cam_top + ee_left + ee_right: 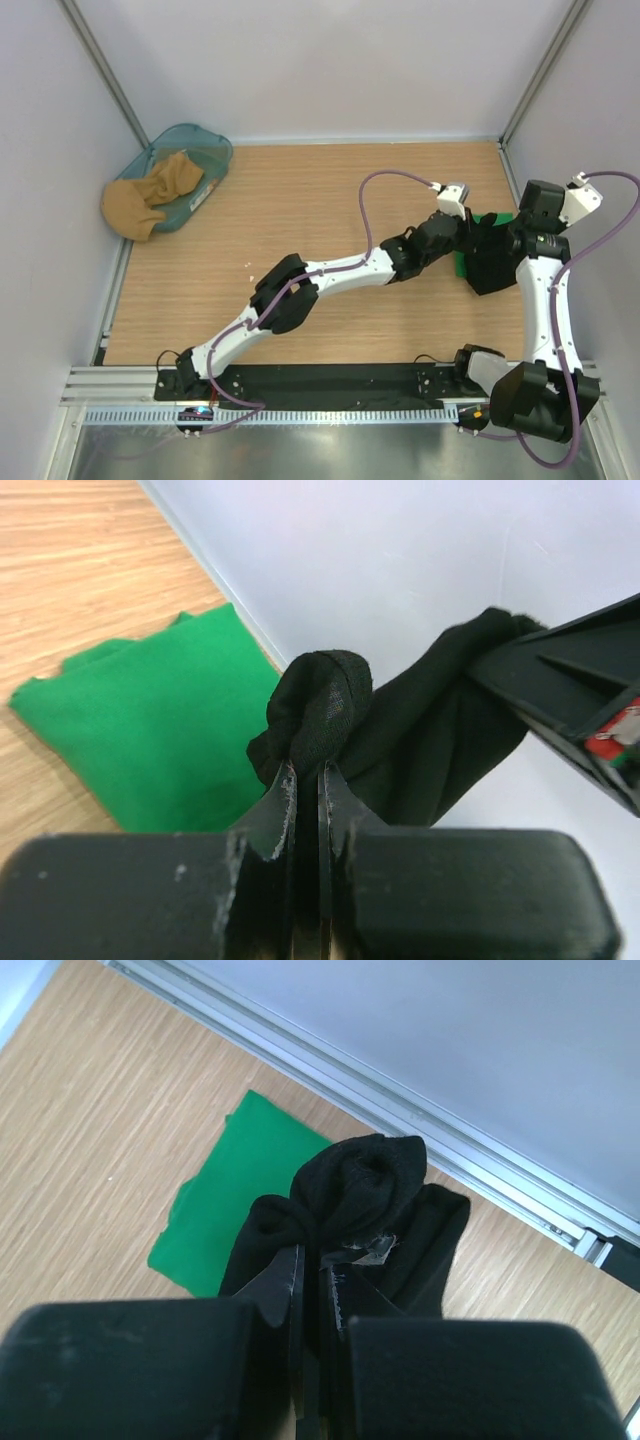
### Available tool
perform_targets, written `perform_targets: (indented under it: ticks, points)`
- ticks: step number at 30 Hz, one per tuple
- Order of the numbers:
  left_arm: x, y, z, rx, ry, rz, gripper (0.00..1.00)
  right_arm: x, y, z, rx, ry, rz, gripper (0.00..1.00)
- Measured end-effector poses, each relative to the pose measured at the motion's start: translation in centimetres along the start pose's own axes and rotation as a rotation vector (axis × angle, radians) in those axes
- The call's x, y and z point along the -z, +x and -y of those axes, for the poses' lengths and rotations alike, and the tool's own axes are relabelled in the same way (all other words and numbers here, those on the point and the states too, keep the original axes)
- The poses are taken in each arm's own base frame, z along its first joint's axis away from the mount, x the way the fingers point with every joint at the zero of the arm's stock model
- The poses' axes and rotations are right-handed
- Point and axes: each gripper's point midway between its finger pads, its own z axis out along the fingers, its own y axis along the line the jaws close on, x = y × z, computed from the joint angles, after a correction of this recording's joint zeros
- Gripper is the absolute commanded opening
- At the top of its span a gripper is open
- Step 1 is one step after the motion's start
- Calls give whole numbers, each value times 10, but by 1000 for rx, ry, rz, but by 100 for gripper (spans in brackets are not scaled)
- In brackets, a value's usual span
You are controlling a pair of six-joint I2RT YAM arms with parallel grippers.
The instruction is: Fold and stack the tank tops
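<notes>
The black tank top hangs bunched between both grippers at the table's right side, over the folded green tank top. My left gripper is shut on a fold of the black tank top, with the green tank top lying flat below and left of it. My right gripper is shut on another bunch of the black tank top, and the green tank top lies flat on the wood beneath. Most of the green one is hidden in the top view.
A teal basket holding a tan cloth sits at the far left corner. Grey walls close in right beside the garments. Bare wooden tabletop spreads across the middle and left.
</notes>
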Motion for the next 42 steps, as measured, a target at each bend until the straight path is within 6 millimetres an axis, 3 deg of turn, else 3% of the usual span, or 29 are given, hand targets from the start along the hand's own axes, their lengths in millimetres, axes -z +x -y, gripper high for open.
perform_targets:
  ticks: [5,10,14,19,24,26,29,34,38,42]
  points:
    - [-1,-11,-3,-16,-14,9,0,-17,10,3,13,33,-41,1]
    - [-10,-46,9,15,20,75,0,-39,19,-3,19,50,-86,1]
    - [-26,-61,-8,50,12,119,0,-65,21,-17,-13,29,-124,1]
    - [-46,-44,-61,112,-45,106,0,-97,26,-39,-12,3,-183,1]
    - [-44,-14,-96,114,-104,54,0,-92,24,-50,-22,-53,-199,1]
    - [-40,-6,-90,106,-102,42,0,-85,19,-51,-25,-70,-193,1]
    - [-31,-5,-63,82,-79,36,0,-69,5,-48,-30,-83,-160,1]
    - [-6,-24,-1,56,-13,71,0,-35,-28,-37,-51,-98,-64,1]
    - [10,-36,35,55,39,100,0,-15,-44,-24,-50,-83,-10,1]
    - [14,-34,43,57,47,100,0,-14,-41,-15,-27,-52,-20,1]
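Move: The folded black tank top is already pinched at both hands and hangs between them, its middle some 10 cm to the right of the left hand and 8 cm below it. It is meant for the folded green tank top on the table: about 6 cm ahead and 10 cm to the right of the left hand, 18 cm below; from the right hand, roughly 6 cm ahead, 10 cm to its left and 20 cm below. The black tank top is flapped out over the green one by both hands together, fingers staying shut on it. Both swing forward about 9 cm, the left rising first and then dipping, the right sinking some 6 cm with a slight roll; both then sweep back and up, ending a few centimetres above where they began. ##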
